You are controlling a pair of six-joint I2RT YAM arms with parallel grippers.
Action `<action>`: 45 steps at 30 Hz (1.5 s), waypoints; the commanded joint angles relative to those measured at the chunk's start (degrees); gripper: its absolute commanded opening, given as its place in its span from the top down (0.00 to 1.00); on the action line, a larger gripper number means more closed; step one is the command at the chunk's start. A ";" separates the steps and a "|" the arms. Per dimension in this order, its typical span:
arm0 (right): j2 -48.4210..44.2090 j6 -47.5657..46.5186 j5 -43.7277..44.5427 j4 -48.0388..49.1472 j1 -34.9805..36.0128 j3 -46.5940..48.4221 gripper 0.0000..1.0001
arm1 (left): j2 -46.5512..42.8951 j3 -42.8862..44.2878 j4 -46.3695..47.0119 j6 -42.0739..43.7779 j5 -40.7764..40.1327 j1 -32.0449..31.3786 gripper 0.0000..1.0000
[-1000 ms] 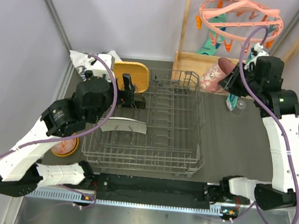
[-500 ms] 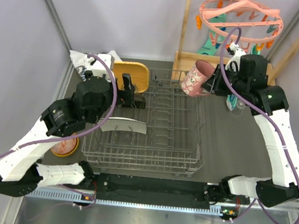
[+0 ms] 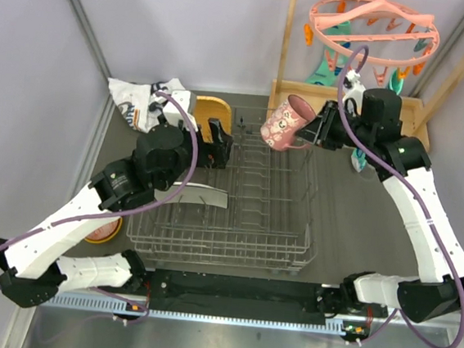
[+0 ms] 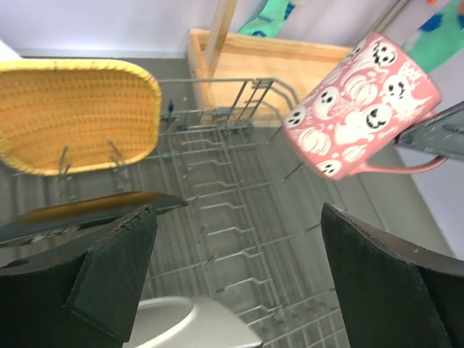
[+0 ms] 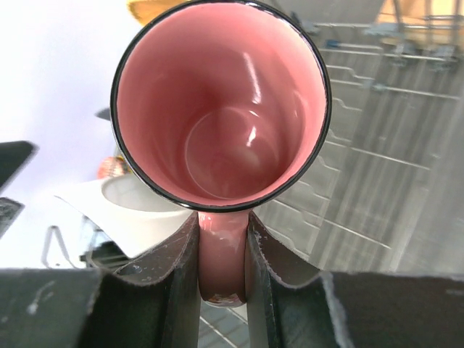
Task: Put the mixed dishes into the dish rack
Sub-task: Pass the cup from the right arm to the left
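The pink cup (image 3: 284,123) (image 5: 221,109), printed with white faces (image 4: 359,105), hangs on its side above the far edge of the dish rack (image 3: 244,216). My right gripper (image 3: 312,132) (image 5: 221,270) is shut on its handle. My left gripper (image 3: 218,142) (image 4: 236,246) stands open and holds nothing over the rack's far left part. A pale plate (image 3: 193,195) (image 4: 190,326) (image 5: 138,210) stands in the rack's left rows. A dark plate edge (image 4: 90,209) shows beside my left finger. The yellow plate (image 3: 210,106) (image 4: 72,116) stands in the rack's far left part. An orange bowl (image 3: 105,229) is half hidden under my left arm.
A white printed cloth (image 3: 140,99) lies at the far left. A light wooden tray (image 3: 350,99) stands behind the rack, under a pink peg hanger (image 3: 373,27) with teal socks (image 3: 329,64). Another sock (image 3: 358,160) lies right of the rack.
My right arm has carried the pink cup leftward from beside the rack to above its far edge. My left arm has shifted right and farther over the rack, still open.
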 commanded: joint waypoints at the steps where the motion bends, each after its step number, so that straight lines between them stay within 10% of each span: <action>1: -4.10 6.39 -6.97 16.36 -0.49 0.17 1.00 | -2.04 -2.13 13.32 -2.84 4.44 2.24 0.01; 15: -8.32 26.95 -20.69 40.53 -8.93 -12.84 1.00 | -1.43 -13.55 35.46 -29.12 39.40 23.06 0.01; 34: -7.36 44.45 -23.42 62.95 -9.64 -20.92 1.00 | 5.78 -18.39 57.26 -43.98 52.17 23.96 0.01; 45: -4.46 49.29 -16.31 70.08 -7.19 -21.19 1.00 | 6.04 -17.43 54.81 -41.26 51.83 18.96 0.01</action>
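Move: The cup, held by its handle in the right fingers, has its middle some 13 cm right of the open left gripper and 6 cm ahead, about level. Below, nearly 30 cm down in the rack, the black plate stands 8 cm ahead and 4 left of the left gripper, the yellow basket 17 ahead and 6 left, the white plate 7 left and level fore-and-aft. From the right hand, the left gripper lies about 16 cm left, 4 back. The right fingers keep their pinch on the cup's handle while that hand rises about 7 cm, its wrist rolling some 45 degrees left side up, so its fingers swing up to about level. The left hand, fingers wide open, first reaches forward and up, then swings right and eases partly back towards the cup, rolling left side down and turning clockwise. ##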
